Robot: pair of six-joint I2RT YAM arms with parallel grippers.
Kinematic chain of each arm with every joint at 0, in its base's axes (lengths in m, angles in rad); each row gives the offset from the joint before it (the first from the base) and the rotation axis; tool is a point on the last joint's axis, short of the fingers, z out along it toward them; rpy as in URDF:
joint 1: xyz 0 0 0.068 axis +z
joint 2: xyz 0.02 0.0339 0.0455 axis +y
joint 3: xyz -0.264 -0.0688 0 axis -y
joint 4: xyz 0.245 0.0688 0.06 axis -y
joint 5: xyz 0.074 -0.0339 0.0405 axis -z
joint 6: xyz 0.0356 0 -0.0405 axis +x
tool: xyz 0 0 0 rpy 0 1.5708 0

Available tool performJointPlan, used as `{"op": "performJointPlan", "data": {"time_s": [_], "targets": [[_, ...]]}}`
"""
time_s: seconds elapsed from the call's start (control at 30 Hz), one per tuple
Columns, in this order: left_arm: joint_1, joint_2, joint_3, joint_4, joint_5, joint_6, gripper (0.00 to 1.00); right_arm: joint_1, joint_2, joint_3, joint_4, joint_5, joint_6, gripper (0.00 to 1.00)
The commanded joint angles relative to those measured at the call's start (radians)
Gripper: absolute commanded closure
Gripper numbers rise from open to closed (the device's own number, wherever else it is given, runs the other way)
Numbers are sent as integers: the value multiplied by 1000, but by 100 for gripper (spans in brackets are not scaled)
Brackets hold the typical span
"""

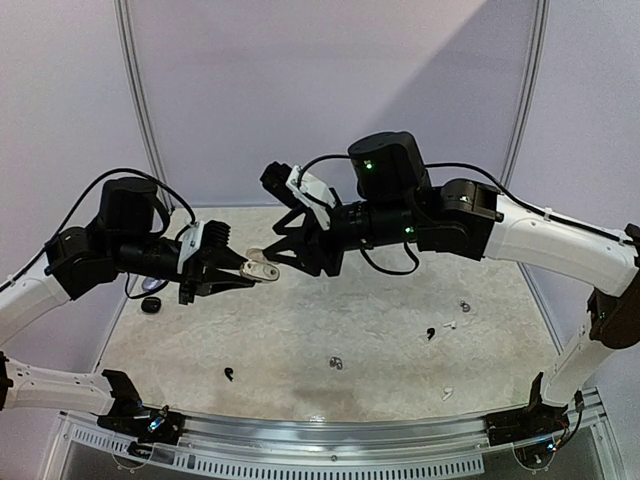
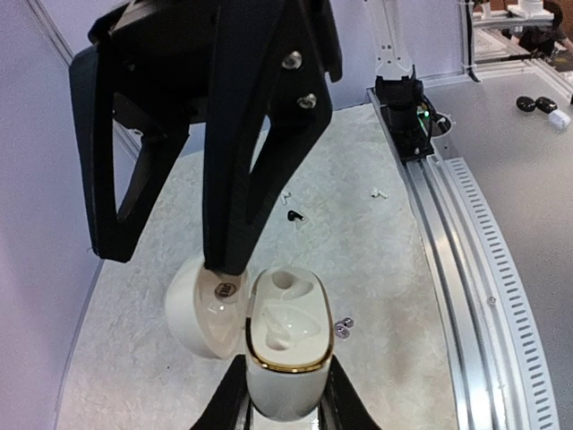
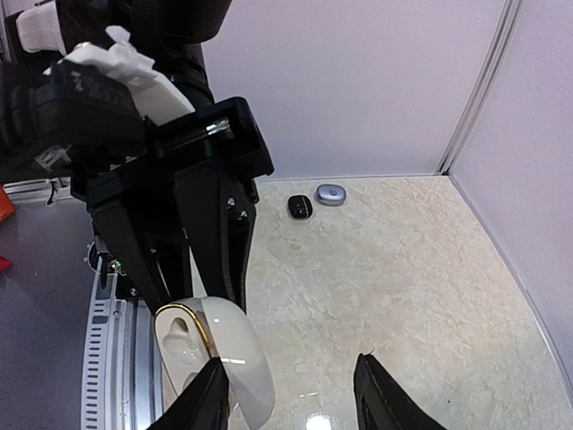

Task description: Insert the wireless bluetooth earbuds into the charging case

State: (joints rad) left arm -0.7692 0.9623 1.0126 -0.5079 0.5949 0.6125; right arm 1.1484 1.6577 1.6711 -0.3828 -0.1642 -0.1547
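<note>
My left gripper (image 1: 245,272) is shut on the body of a white, gold-rimmed charging case (image 2: 286,345), held above the table with its lid (image 2: 192,309) swung open. My right gripper (image 3: 291,403) is open. One of its fingers (image 2: 228,224) rests on the inside of the lid, and nothing lies between its jaws. Whether an earbud sits in the case's white wells I cannot tell. Loose earbuds lie on the table: a silvery pair (image 1: 336,363), a black one (image 1: 229,374), another black one (image 1: 430,333) and white ones (image 1: 448,394).
A black case (image 3: 300,207) and a grey case (image 3: 330,193) lie near the middle of the left edge of the mat. White walls close the back and sides. A metal rail (image 2: 448,233) runs along the near edge.
</note>
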Motion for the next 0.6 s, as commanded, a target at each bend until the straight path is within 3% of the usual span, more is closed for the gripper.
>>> {"op": "performJointPlan", "data": {"time_s": [0.0, 0.13, 0.4, 0.5, 0.57], "targets": [[-17, -21, -80, 145, 28, -277, 100, -30, 21, 39, -9, 2, 27, 51], [-6, -27, -169, 307, -9, -464, 100, -35, 19, 73, -35, -47, 27, 45], [11, 10, -260, 533, -32, -575, 100, -103, 9, 187, -52, -71, 117, 32], [14, 21, -269, 574, -55, -586, 100, -158, 6, 223, -113, 38, 235, 29], [15, 16, -283, 605, -103, -598, 100, -196, 4, 226, -242, 230, 384, 27]]}}
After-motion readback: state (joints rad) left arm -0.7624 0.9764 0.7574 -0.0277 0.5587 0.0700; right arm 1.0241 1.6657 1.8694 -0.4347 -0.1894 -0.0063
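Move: The white charging case is already pinched in the left fingers, its middle 2 cm to the right of that hand point and 1 cm ahead, lid standing open. From the right hand, which is just at the lid, the case lies about 3 cm back, 1 cm left and 3 cm below. On the table some 35 cm below the right hand, one white earbud lies about 4 cm ahead and 38 cm right, the other 11 cm back and 34 cm right; the silver earbuds are 4 cm back and 11 cm right. The right hand comes free of the opened lid and climbs away from the case, slowly at first and then fast, rising about 8 cm while going forward 5 cm and a little right, its fingers spreading from half open to nearly three quarters and tipping up slightly. The left hand keeps its pinch on the case's base, dips about 3 cm before easing up a little, shifts some 3 cm forward and a little right, and rolls about 20 degrees as its fingertips swing forward and lift towards level. ##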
